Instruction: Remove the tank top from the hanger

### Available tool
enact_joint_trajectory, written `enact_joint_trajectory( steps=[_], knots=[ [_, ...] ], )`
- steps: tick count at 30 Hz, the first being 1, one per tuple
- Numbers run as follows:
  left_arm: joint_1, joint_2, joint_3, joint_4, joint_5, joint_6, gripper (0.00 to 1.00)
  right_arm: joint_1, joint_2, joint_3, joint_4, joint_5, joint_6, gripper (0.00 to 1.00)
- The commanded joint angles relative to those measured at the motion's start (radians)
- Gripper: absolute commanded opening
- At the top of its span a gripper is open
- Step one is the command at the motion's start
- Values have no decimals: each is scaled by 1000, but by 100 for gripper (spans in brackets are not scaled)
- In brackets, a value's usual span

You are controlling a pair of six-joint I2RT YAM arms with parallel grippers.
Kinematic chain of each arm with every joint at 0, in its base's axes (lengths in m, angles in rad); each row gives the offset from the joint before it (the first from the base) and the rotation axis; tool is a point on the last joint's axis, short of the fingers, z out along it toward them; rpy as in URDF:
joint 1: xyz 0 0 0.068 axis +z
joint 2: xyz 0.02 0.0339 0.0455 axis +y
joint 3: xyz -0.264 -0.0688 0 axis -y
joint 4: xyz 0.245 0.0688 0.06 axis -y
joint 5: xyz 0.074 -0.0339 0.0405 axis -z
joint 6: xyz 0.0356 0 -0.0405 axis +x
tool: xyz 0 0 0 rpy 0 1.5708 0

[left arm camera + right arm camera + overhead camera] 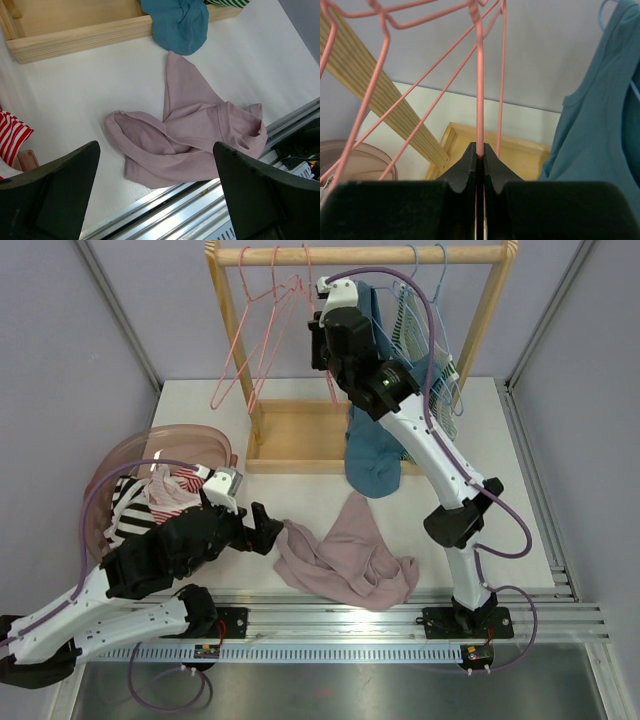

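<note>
A mauve tank top (pixel 345 560) (pixel 190 145) lies crumpled on the white table near its front edge, off any hanger. My left gripper (pixel 268 530) (pixel 155 150) hovers just left of and above it, jaws wide open and holding nothing. Up at the rack, my right gripper (pixel 322 292) (pixel 480 150) is shut on the thin wire of a bare pink hanger (pixel 265 300) (pixel 480 75) that hangs from the wooden rail (pixel 360 255).
A teal tank top (pixel 372 455) (pixel 600 130) and a green striped top (pixel 415 320) hang on blue hangers right of the right gripper. The rack's wooden base tray (pixel 290 435) sits behind. A pink basket (pixel 150 445) with striped clothes (pixel 12 135) stands left. A metal rail (pixel 400 615) runs along the front.
</note>
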Motion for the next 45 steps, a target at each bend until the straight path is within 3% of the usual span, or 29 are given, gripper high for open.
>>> enact_joint_trajectory(
  steps=[1, 11, 15, 21, 22, 24, 28, 37, 45],
  knots=[
    [2, -9, 7, 13, -16, -1, 99, 24, 21, 84, 14, 12, -10, 0],
    [2, 39, -46, 140, 4, -7, 99, 36, -22, -32, 51, -64, 30, 0],
    [1, 136, -59, 211, 24, -6, 99, 36, -142, -170, 70, -31, 18, 32],
    [-28, 290, -68, 338, 33, 13, 99, 36, -371, -389, 126, -36, -5, 57],
    [-53, 375, -75, 403, 47, 25, 99, 36, -448, -438, 87, -95, -7, 93],
    [-61, 394, -76, 422, 55, 33, 99, 36, -474, -452, 68, -132, -7, 99],
    [-79, 522, -69, 511, 149, 66, 99, 36, -632, -563, -21, -223, 4, 99],
    [-121, 839, -5, 622, 318, 73, 99, 36, -1039, -986, 20, -327, 97, 99],
    [-219, 1089, 96, 614, 290, 63, 99, 36, -1220, -1172, 42, -422, 151, 99]
  ],
)
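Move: The pink tank top lies on the table about 16 cm to the left gripper's right, 4 cm farther out and 24 cm below it. From that gripper the basket is some 27 cm left, 20 cm ahead and 20 cm below. The right gripper holds an empty pink hanger, with the wooden rail about 4 cm ahead and 15 cm above; from it the other pink hangers are 10 cm left and 3 cm ahead, the teal tank top 11 cm right and 3 cm ahead. Slide the right gripper a couple of centimetres left and slightly down with the hanger, then open it, let go and draw back about 25 cm and to the right, clear of the rack. Meanwhile sweep the open left gripper about 20 cm right and 20 cm down to the pink tank top, tipping its fingers down and turning clockwise some 25 degrees. ##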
